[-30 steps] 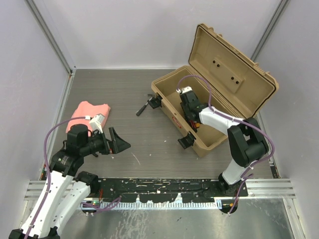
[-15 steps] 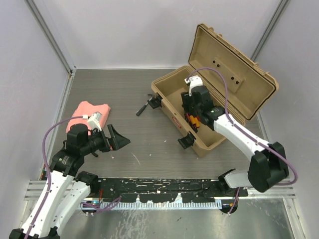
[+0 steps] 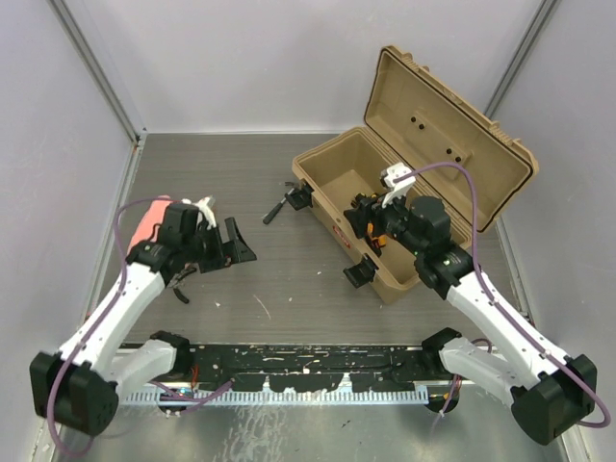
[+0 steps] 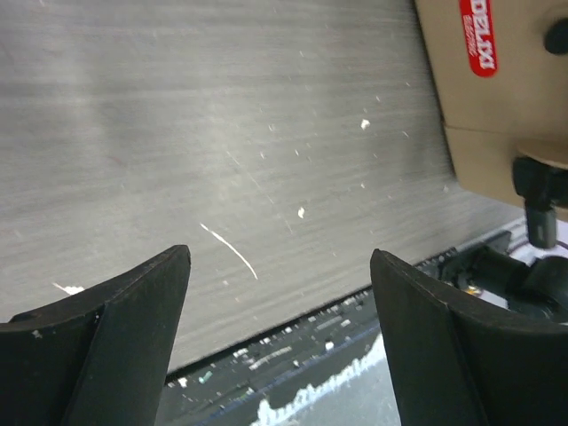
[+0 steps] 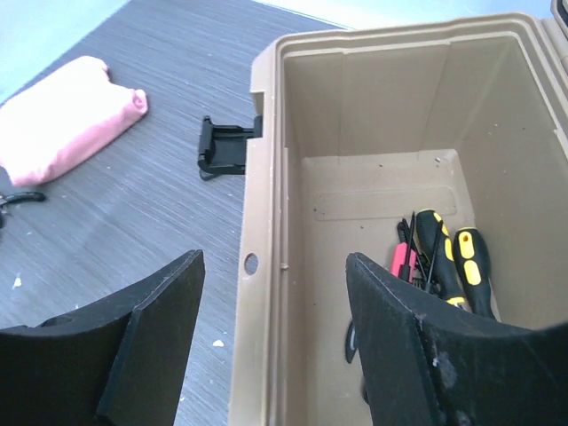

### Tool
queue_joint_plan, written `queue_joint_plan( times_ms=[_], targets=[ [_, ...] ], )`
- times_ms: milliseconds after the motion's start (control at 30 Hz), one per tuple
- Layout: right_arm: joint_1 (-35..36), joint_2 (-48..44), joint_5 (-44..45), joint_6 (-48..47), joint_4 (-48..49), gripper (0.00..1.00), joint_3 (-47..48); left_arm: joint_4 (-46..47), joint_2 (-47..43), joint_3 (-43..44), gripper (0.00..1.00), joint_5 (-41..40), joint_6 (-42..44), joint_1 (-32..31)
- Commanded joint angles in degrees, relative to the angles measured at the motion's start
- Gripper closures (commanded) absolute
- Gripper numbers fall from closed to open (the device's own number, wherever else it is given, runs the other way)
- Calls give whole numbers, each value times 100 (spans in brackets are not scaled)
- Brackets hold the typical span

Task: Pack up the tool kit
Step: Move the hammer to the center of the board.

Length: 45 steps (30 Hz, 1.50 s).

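The tan tool kit case point(image 3: 332, 173) stands open at the right, its lid point(image 3: 448, 135) leaning back. Inside lie black-and-yellow screwdrivers point(image 5: 446, 253) and a pink-handled tool point(image 5: 404, 260). My right gripper point(image 3: 366, 223) hangs open above the case's front part; in the right wrist view its point(image 5: 275, 266) jaws straddle the front wall with nothing between them. My left gripper point(image 3: 241, 245) hovers open over bare table to the left of the case. The left wrist view has it point(image 4: 280, 257) empty, with the case's red label point(image 4: 479, 35) at the upper right.
A pink folded cloth point(image 3: 142, 223) lies at the left, partly under my left arm. A small dark tool point(image 3: 276, 208) rests on the table beside the case's left latch point(image 3: 300, 195). The other latch point(image 3: 361, 272) sticks out toward the near rail point(image 3: 308, 361).
My right gripper has opened and drawn back out of the case toward its front wall, with tools left inside. My left arm has swung away from the near edge, toward the cloth.
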Motion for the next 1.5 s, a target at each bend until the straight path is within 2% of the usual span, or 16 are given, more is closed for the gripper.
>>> queue_joint_plan(
  times_ms=[0,133,300,533,800,1000,1300,1367,1467],
  targets=[
    [-10,-425,-435,152,370,30,-96,230,941,754,17,-658,635,-171],
    [-6,-664,-465,181,289,29,-127,530,1859,1262,16,-1418,887,-301],
    [-11,-894,-256,227,310,29,-200,1266,3115,1736,19,-1484,1183,-429],
    [-6,-1102,230,-294,-289,28,-138,1227,4786,2923,28,-1603,1436,-480],
    [-6,-1265,310,-485,-559,26,-139,1320,5578,3552,28,-1941,1837,-601],
    [-11,-1197,568,-791,-871,26,22,1438,5928,3765,33,-2357,2147,-801],
    [-8,-1337,247,-659,-995,26,-30,1524,6494,4061,39,-2577,2254,-808],
    [-11,-1361,296,-670,-1010,26,-60,1414,6658,4191,42,-2561,2303,-803],
    [-11,-1353,406,-729,-1059,26,-36,1274,6803,4228,54,-2593,2287,-808]
  ],
)
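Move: Ahead of the left hand by about 26 cm, some 7 cm to its right and 14 cm below, lies the middle of the hammer, with its handle end towards the robot. The case's black far clasp stands about 5 cm right of the hammer's middle and 2 cm farther out. The pink cloth is about 17 cm ahead of the left hand and 16 cm to its left. From the right hand the hammer is roughly 16 cm ahead, 18 cm left and 24 cm below. Reaching about 22 cm forward while sinking some 13 cm and drifting right, the left hand comes down over the hammer's dark grip, slowing near it. Its wrist swings some 35 degrees so the fingers point steeply down, and they narrow but stay open around the handle's line. The right hand, open and empty, eases about 4 cm back and right over the case, bobbing up 3 cm and down again. ##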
